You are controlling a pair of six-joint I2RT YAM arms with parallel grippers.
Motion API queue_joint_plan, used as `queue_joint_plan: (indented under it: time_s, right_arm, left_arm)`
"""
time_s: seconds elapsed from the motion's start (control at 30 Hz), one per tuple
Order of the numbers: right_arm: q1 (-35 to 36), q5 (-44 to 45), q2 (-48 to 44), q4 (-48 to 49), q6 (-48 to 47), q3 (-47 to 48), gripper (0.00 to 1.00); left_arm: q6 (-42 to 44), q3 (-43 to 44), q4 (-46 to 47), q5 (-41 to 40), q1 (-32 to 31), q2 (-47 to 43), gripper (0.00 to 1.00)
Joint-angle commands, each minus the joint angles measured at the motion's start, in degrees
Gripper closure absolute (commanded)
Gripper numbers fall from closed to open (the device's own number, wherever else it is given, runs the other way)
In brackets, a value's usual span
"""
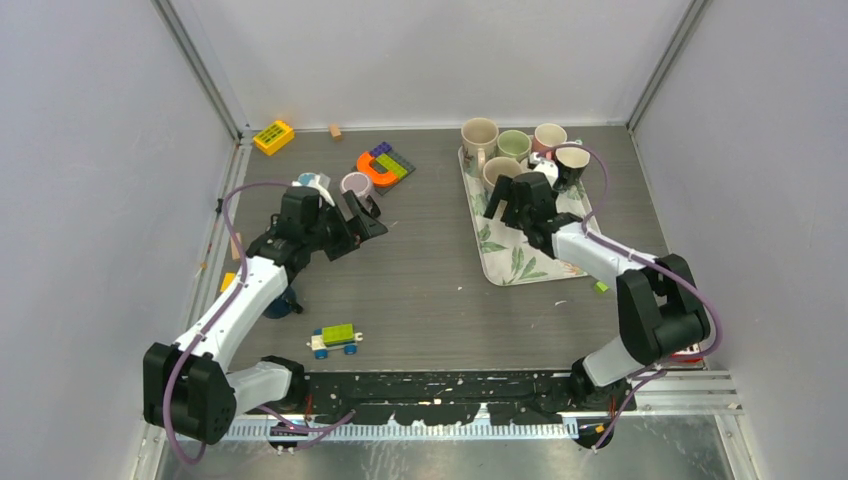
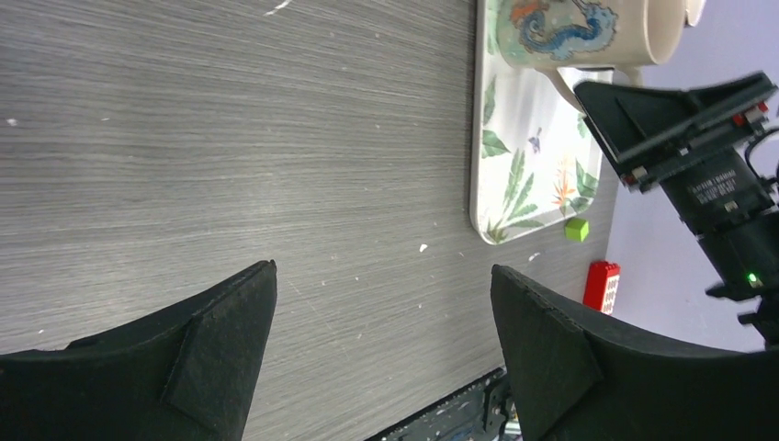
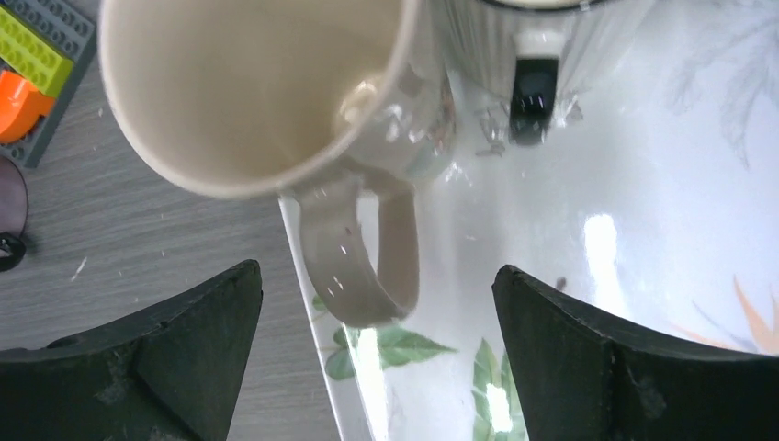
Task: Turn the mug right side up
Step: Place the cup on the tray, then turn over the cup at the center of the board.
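A beige mug (image 1: 500, 172) stands mouth up at the left edge of the leaf-patterned tray (image 1: 520, 262). In the right wrist view I look into its empty mouth (image 3: 257, 92), and its handle (image 3: 358, 266) points toward me. My right gripper (image 3: 377, 268) is open, one finger on each side of the handle and touching nothing; from above this gripper (image 1: 508, 208) hovers just in front of the mug. My left gripper (image 1: 365, 222) is open over the bare table left of centre, with nothing between its fingers (image 2: 383, 268).
Several other mugs stand upright on the tray's far end, among them a green one (image 1: 514, 145) and a black one (image 1: 572, 160). A purple-lined mug (image 1: 355, 185) sits on the table by my left gripper. Around lie a brick toy (image 1: 383, 166), a yellow block (image 1: 273, 136), a toy car (image 1: 335, 340) and a green cube (image 1: 601, 287).
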Motion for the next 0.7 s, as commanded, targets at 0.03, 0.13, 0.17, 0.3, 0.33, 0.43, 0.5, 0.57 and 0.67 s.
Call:
queue_joint_plan:
  time_s: [0.03,0.13,0.17,0.3,0.33,0.43,0.5,0.57,0.67]
  right_arm:
    - [-0.23,-1.12,-5.08,-4.58,3.74,-2.19,0.0]
    - [-0.19,-0.88,-7.73,-6.88,3.78,-2.94,0.0]
    - [-0.24,-0.75,-8.71,-7.64,3.76,-3.06,0.0]
    - [-0.19,-0.7,-12.45,-10.96,3.57,-2.87,0.0]
    - [-0.21,-0.78,-13.23,-11.64,3.55,-2.75,0.0]
    - [-0.2,-1.08,-15.56,-13.63,3.81,-2.43,0.0]
    - [-0.21,-1.57,-16.92,-14.73,4.02,-2.01,0.0]
    - [-0.24,-2.08,-17.96,-15.88,4.08,-1.38,0.0]
    - [-0.19,-2.69,-18.87,-17.25,3.87,-0.1,0.0]
  left_arm:
    - [0.89,2.55,-2.03,-6.17,0.43,-0.5,0.12]
    - [0.9,3.83,-3.46,-10.12,0.43,0.57,0.12]
    - [0.83,4.4,-3.91,-11.32,0.43,1.2,0.12]
    - [0.6,7.34,-6.25,-16.33,0.47,4.24,0.12]
    - [0.48,8.08,-6.69,-18.0,0.44,5.11,0.12]
    - [0.13,10.6,-8.19,-21.85,0.35,8.02,0.12]
    - [-0.05,12.35,-8.81,-23.95,0.34,10.15,0.12]
    - [0.03,14.15,-9.2,-25.73,0.26,12.56,0.11]
    - [0.12,17.56,-9.4,-26.93,0.05,17.39,0.11]
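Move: From the open left hand the lilac mug stands about 16 cm ahead and 4 cm left, some 13 cm below; the light-blue mug is level with it, about 14 cm farther left. The toy blocks lie roughly 13 cm beyond the lilac mug. From the right hand the lilac mug is some 36 cm left and 6 cm ahead; the beige mug on the tray stands about 7 cm ahead, 3 cm left. Left hand reaches 8 cm forward-left towards the lilac mug, turning counter-clockwise; right, open, backs and rises from beige mug. ##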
